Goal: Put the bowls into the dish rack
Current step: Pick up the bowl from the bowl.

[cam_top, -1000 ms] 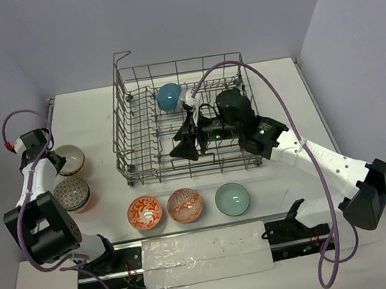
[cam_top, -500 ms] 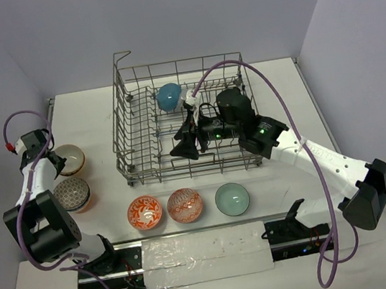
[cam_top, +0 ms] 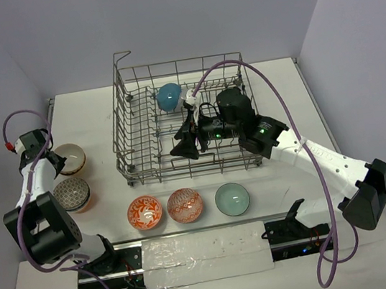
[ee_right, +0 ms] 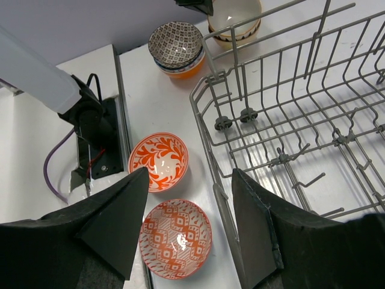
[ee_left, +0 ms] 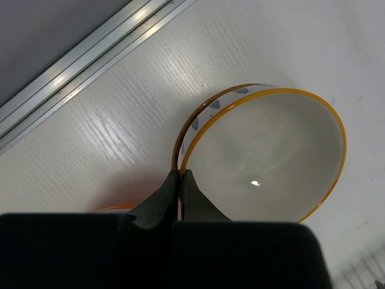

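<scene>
My left gripper point(cam_top: 55, 160) point(ee_left: 180, 176) is shut on the near rim of a white bowl with an orange rim point(cam_top: 72, 157) point(ee_left: 264, 156) at the table's left edge. A second orange rim shows just under that bowl. A dark patterned bowl point(cam_top: 72, 194) point(ee_right: 175, 42) sits stacked on an orange one in front of it. Two orange-red bowls point(cam_top: 145, 212) point(cam_top: 184, 204) and a pale green bowl point(cam_top: 232, 199) line the front. A teal-blue bowl point(cam_top: 169, 96) stands in the dish rack point(cam_top: 124, 129) point(ee_right: 225, 214). My right gripper point(cam_top: 186, 145) point(ee_right: 189, 173) hangs open over the rack's front rim, holding nothing.
An aluminium rail point(ee_left: 90, 54) runs along the table's left edge beside the held bowl. The purple cable point(cam_top: 273, 96) of the right arm arches over the rack. The arm bases and a taped strip point(cam_top: 206, 253) take up the near edge.
My left gripper has closed onto the rim of the white bowl. The right arm and the other bowls have not moved.
</scene>
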Tool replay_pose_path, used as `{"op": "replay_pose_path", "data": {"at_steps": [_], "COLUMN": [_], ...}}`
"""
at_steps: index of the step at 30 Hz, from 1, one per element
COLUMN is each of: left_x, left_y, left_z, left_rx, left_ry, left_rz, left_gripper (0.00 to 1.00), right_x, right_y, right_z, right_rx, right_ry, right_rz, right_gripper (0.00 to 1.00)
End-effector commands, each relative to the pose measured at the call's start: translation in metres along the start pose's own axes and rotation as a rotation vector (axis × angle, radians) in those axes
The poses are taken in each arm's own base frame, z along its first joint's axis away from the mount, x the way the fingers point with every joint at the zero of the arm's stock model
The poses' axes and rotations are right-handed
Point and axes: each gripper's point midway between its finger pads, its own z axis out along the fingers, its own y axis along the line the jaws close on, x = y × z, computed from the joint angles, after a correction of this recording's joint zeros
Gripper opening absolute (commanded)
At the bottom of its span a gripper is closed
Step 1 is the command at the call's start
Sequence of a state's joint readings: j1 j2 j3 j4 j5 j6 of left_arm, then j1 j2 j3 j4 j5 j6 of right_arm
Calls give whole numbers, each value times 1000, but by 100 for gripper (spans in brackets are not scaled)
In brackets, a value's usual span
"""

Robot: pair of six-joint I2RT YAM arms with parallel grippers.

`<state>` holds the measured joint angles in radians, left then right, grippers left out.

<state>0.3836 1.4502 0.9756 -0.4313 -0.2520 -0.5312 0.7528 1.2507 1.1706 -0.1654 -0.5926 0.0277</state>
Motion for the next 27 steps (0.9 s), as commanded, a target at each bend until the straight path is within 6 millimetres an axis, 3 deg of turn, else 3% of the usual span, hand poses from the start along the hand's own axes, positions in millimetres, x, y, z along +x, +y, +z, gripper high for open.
{"op": "replay_pose_path", "data": {"at_steps": [1, 15, 27], "left_x": [-22, -38, -67], "left_y": [-24, -38, -55], "left_z": [-22, -49, -108], "left_rx": [148, 255, 435], "left_ry": [-83, -153, -298], "left_rz": [-11, -28, -70], "left_gripper": [0, 0, 0], "right_x": [-11, -11, -16], "right_y": [-3, -8, -5], "right_z": [2, 2, 0], "right_rx": [-5, 4, -9], "right_ry": [-33, -28, -40], "right_rz": [-28, -21, -19], "right_gripper": [65, 64, 64]}}
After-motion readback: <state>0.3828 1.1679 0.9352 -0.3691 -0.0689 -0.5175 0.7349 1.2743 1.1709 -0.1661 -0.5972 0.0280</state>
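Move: My left hand is already shut on the back-left rim of the white bowl, whose middle lies about 4 cm to the right, 2 cm ahead and 2 cm down. Nested beneath it is the tan bowl, its middle roughly 5 cm below my fingers, 3 cm right and 1 cm ahead; the patterned bowls stand some 10 cm back and 2 cm right. The dish rack's left side is around 20 cm right and 7 cm ahead. From my right hand the white bowl is about 35 cm left, 12 cm ahead and 22 cm below. Keeping the white bowl's rim pinched, I lift it with my left hand about 9 cm straight up out of the tan bowl, easing briefly partway and then rising faster. On the way I drift some 3 cm right, to the rack's side, while the wrist tips the fingers upward by nearly 20 degrees and turns slightly clockwise. ##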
